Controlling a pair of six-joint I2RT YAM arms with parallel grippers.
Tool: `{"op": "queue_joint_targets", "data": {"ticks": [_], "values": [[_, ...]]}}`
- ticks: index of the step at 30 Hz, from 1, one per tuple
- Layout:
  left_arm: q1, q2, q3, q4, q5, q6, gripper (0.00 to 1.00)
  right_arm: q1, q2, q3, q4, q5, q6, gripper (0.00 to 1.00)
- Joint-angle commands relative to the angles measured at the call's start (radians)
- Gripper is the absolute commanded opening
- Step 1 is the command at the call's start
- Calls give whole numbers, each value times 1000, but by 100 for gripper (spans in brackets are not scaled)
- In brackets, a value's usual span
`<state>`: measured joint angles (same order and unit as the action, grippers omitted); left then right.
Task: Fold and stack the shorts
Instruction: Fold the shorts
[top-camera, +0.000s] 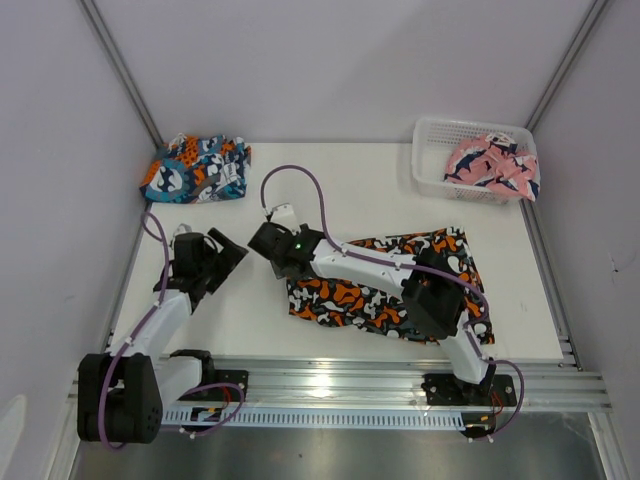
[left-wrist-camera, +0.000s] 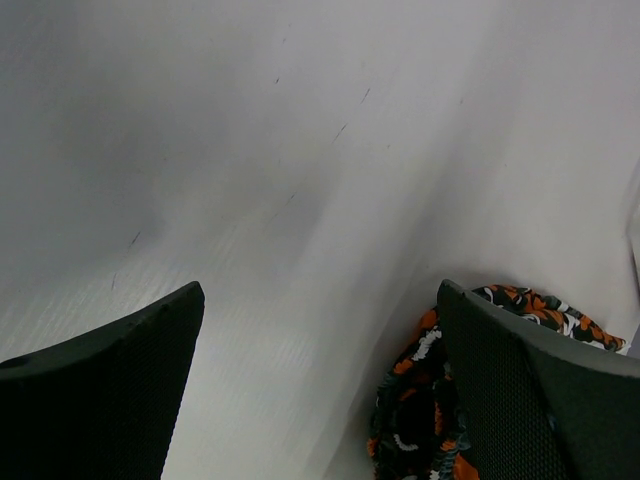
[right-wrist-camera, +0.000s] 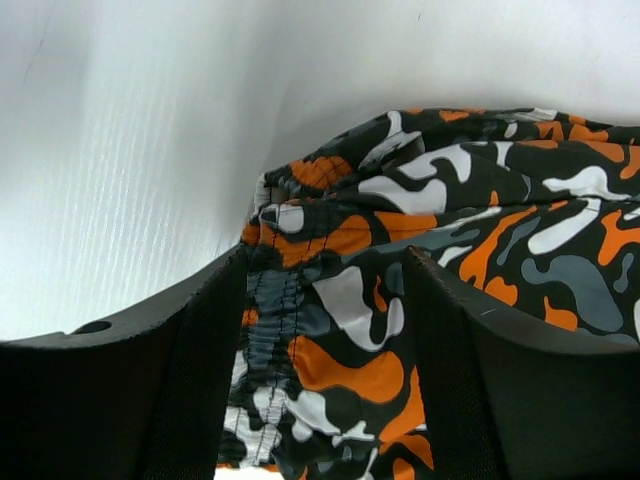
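The orange-black-white camouflage shorts (top-camera: 385, 285) lie spread on the table's right half. My right gripper (top-camera: 290, 262) is above their left end. In the right wrist view its jaws (right-wrist-camera: 325, 255) stand apart on either side of the gathered waistband (right-wrist-camera: 275, 300), and the cloth (right-wrist-camera: 450, 200) lies rumpled between and beyond them. My left gripper (top-camera: 222, 258) hangs wide open to the left, over bare table (left-wrist-camera: 320, 290), with the camouflage edge (left-wrist-camera: 410, 400) beside its right finger. The blue-teal-orange shorts (top-camera: 195, 168) sit bunched at the back left corner. The pink-navy-white shorts (top-camera: 492, 165) lie in the basket.
A white mesh basket (top-camera: 430, 150) stands at the back right corner. Grey walls close in the left, right and back sides. A metal rail (top-camera: 330, 385) with both arm bases runs along the near edge. Purple cables loop above the arms.
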<state>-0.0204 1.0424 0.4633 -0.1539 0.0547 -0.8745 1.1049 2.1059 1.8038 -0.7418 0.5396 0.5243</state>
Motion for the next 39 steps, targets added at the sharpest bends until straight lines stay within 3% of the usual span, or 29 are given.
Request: {"op": "queue_joint_targets", "data": {"ticks": [1,7,10,11,14,21,27,39], "values": [[-1,8,-11,51,-10,-4,99,-2,35,54,15,77,58,64],[-1,18,-12,59,-6,0,99,9,86,88,-28,111,92,45],[-1,13,-12,60,-7,2,99,12,89,72,-45,132,118,24],[-1,13,-12,60,-7,2,99,12,80,62,-42,137,126,12],[-1,8,-17,63,-9,6,99,12,13,-30,7,157,152,0],[-4,10,-28,94,22,37,99,30,-245,-378,273,227,233,0],[-64,36,-11,120,44,60,99,72,-415,-608,390,335,318,0],[-289,47,104,47,7,104,98,127,-524,-684,392,473,370,0]]}}
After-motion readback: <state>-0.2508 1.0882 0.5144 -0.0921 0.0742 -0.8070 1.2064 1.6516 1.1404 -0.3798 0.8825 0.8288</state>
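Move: Just under the right hand lies the far left corner of the patterned shorts, about 1 cm ahead and 3 cm below. The body of the shorts spreads away from there, its middle some 19 cm to the right and 7 cm back. The folded stack sits roughly 24 cm ahead and 23 cm to the left. From the left hand that same corner is about 10 cm to the right, level ahead and about 4 cm lower. Sinking about 2.5 cm onto the corner, the right fingers close fully and pinch the cloth. Keeping low at first, the right hand then pulls right about 8 cm and back 4 cm over the shorts, rising some 5 cm late while its wrist tips up, rolls left side up and turns clockwise. The open left hand waits, then swings right 7 cm towards the shorts, turning clockwise and rising slightly. ##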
